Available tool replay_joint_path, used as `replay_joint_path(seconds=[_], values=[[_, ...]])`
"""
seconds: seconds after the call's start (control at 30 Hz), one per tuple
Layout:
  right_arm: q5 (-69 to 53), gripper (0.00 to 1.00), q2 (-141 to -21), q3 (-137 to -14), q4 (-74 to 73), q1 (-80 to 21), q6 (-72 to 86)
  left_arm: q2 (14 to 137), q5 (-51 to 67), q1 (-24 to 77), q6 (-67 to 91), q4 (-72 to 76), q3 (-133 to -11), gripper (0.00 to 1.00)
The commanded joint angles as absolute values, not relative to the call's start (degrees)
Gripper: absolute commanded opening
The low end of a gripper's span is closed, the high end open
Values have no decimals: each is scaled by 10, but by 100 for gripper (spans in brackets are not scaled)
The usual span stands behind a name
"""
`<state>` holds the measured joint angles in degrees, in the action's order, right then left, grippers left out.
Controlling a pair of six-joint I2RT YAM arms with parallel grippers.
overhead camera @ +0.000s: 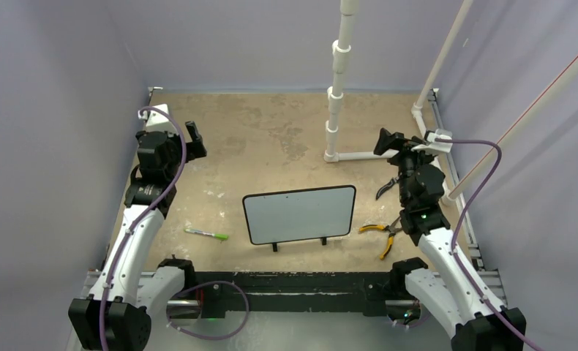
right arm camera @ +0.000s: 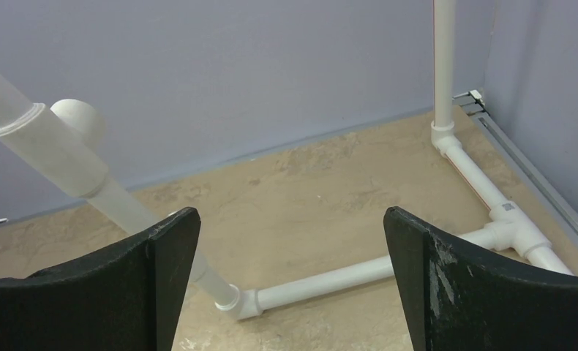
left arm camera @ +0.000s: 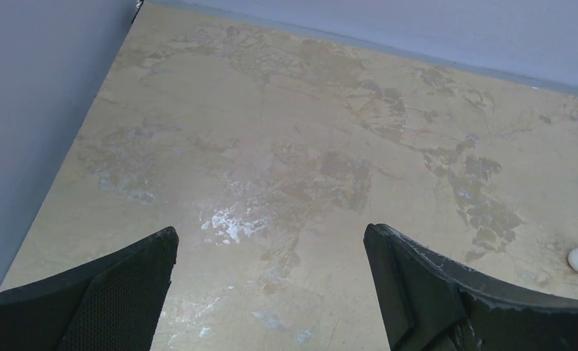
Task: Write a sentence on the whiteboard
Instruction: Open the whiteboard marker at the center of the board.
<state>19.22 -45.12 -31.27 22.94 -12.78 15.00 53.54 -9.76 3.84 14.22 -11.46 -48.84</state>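
Observation:
The whiteboard (overhead camera: 299, 213), white with a thin black frame and two small feet, stands upright in the middle of the table in the top view. Its face looks plain, and the sentence is not in view on it. A green marker (overhead camera: 205, 234) lies on the table to the board's left. My left gripper (overhead camera: 194, 139) is raised at the far left, well behind the marker, and it is open (left arm camera: 271, 234) over bare tabletop. My right gripper (overhead camera: 386, 140) hangs back right of the board, open (right arm camera: 292, 216) and holding nothing, facing the white pipes.
A white pipe frame (overhead camera: 335, 110) rises from the table behind the board, with a floor bar (right arm camera: 330, 281) running right to a corner post (right arm camera: 443, 88). Yellow-handled pliers (overhead camera: 381, 232) lie right of the board. Lilac walls enclose the table on three sides.

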Motion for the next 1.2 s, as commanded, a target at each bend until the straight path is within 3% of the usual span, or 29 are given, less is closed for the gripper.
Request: replay_joint_path(seconds=[0.0,0.27,0.67,0.73,0.97,1.17], values=[[210,99,-434,-314,247,-126,150,532,-117,39,161,-98,-490,99],[191,99,-415,-312,249,-126,157,543,-135,39,204,-151,-461,99],[155,99,-385,-315,229,-126,176,579,-158,35,424,-268,-363,99],[147,99,-383,-317,226,-127,177,579,-183,32,479,-296,-341,95],[142,99,-379,-317,222,-127,184,538,-256,32,619,-385,-295,64],[146,99,-387,-316,227,-127,188,540,-277,32,662,-418,-283,53]])
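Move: The whiteboard marker lies flat on the table, far below the left hand and back towards the base: about 17 cm back, some 3 cm to the right and roughly 27 cm down, its green cap end pointing right. The whiteboard's middle stands about 30 cm to the right of the marker and 3 cm farther out. From the right hand the marker is some 53 cm to the left, 17 cm back and 30 cm down. Down and then increasingly back, the left hand swoops some 21 cm lower and 14 cm towards its base to come over the marker's plain end, slowing at the last. The wrist tips the fingers steeply down and swings about 40 degrees counter-clockwise, while the wide-open fingers narrow to a bit over half. The empty right hand rises about 3 cm and eases back 2 cm, staying open. ##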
